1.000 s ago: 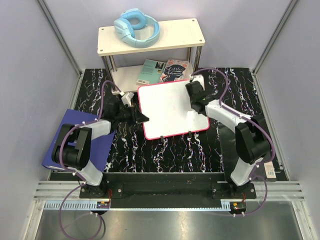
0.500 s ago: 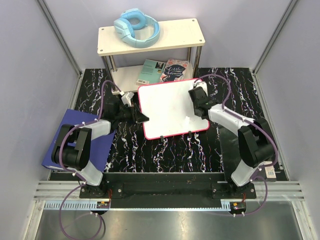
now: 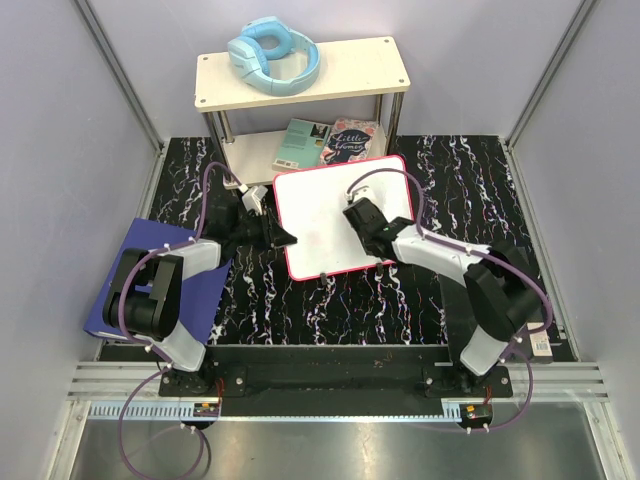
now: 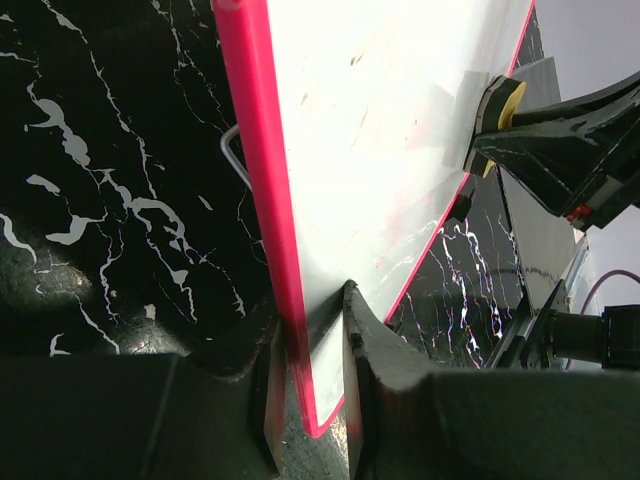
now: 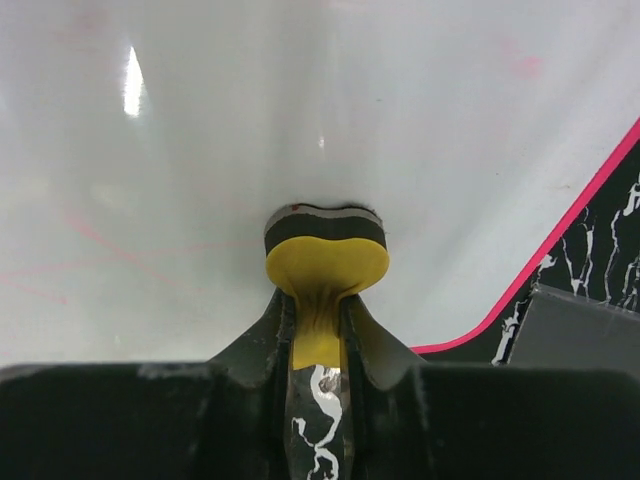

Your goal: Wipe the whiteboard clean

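The whiteboard (image 3: 320,205), white with a pink-red frame, lies tilted on the black marbled table. My left gripper (image 3: 283,237) is shut on its left edge; in the left wrist view the frame (image 4: 262,180) runs between the two fingers of the left gripper (image 4: 308,370). My right gripper (image 3: 357,215) is over the board's near right part, shut on a yellow eraser (image 5: 325,255). The eraser's dark felt face presses against the white surface (image 5: 300,110). Faint red streaks (image 5: 90,235) show to the eraser's left. The left wrist view also catches the eraser (image 4: 500,100) against the board.
A cream shelf (image 3: 350,70) with blue headphones (image 3: 272,55) stands at the back, and two books (image 3: 325,142) lie beneath it just beyond the board. A blue binder (image 3: 165,285) lies under the left arm. Grey walls close in both sides.
My right gripper has slid the eraser from the board's far right part leftward and nearer, to its near right part. The left gripper and the board have stayed put.
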Controlling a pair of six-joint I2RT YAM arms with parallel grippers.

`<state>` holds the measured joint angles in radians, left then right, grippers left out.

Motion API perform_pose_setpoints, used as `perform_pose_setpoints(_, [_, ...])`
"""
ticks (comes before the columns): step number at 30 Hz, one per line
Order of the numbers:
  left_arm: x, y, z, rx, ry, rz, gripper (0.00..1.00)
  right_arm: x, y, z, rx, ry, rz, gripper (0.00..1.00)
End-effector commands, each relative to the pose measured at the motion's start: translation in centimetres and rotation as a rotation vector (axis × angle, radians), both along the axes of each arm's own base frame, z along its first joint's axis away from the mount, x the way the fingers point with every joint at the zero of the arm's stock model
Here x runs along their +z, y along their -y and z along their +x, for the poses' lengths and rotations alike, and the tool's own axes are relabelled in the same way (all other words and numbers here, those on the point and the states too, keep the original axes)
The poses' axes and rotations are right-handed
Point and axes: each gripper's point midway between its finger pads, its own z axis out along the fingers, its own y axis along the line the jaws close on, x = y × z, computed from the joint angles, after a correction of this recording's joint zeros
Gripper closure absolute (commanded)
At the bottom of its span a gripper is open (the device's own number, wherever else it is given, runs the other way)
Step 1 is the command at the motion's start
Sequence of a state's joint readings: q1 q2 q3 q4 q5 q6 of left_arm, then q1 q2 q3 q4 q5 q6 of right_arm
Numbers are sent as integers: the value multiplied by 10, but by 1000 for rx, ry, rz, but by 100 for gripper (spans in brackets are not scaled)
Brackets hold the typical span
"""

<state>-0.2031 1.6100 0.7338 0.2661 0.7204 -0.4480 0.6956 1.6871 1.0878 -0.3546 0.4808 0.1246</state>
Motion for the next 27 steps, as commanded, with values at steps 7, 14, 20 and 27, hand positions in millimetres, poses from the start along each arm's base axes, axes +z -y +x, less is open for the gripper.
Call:
perform_pose_setpoints(7, [-22, -10, 2, 16, 9, 104, 100, -20, -154, -7, 456, -34, 65, 100])
perform_pose_setpoints(14, [-21, -8, 3, 11, 6, 93, 100, -20, -205, -22, 633, -32, -6, 100])
perform_pose_setpoints(20, [-21, -8, 3, 12, 1, 89, 100, -32, -197, -14, 584, -24, -111, 100])
perform_pose_setpoints(27, [-19, -12, 8, 34, -7, 56, 100, -47, -151, -17, 442, -13, -189, 100])
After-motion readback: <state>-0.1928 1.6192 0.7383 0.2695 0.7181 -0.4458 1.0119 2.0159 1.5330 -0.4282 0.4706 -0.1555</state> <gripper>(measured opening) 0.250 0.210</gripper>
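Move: The right hand already holds the eraser against the whiteboard; the board's left edge lies about 17 cm to its left and 2 cm farther out, at nearly the same height. The left gripper holds that edge, so the edge is right at the left hand. From the right hand, the board's lower left corner is some 16 cm left, 6 cm back and 3 cm lower, and the nearer black clip is 8 cm left and 6 cm back, about 4 cm lower. Right hand wipes the board about 18 cm left towards the left gripper, turning some 30 degrees counter-clockwise. ##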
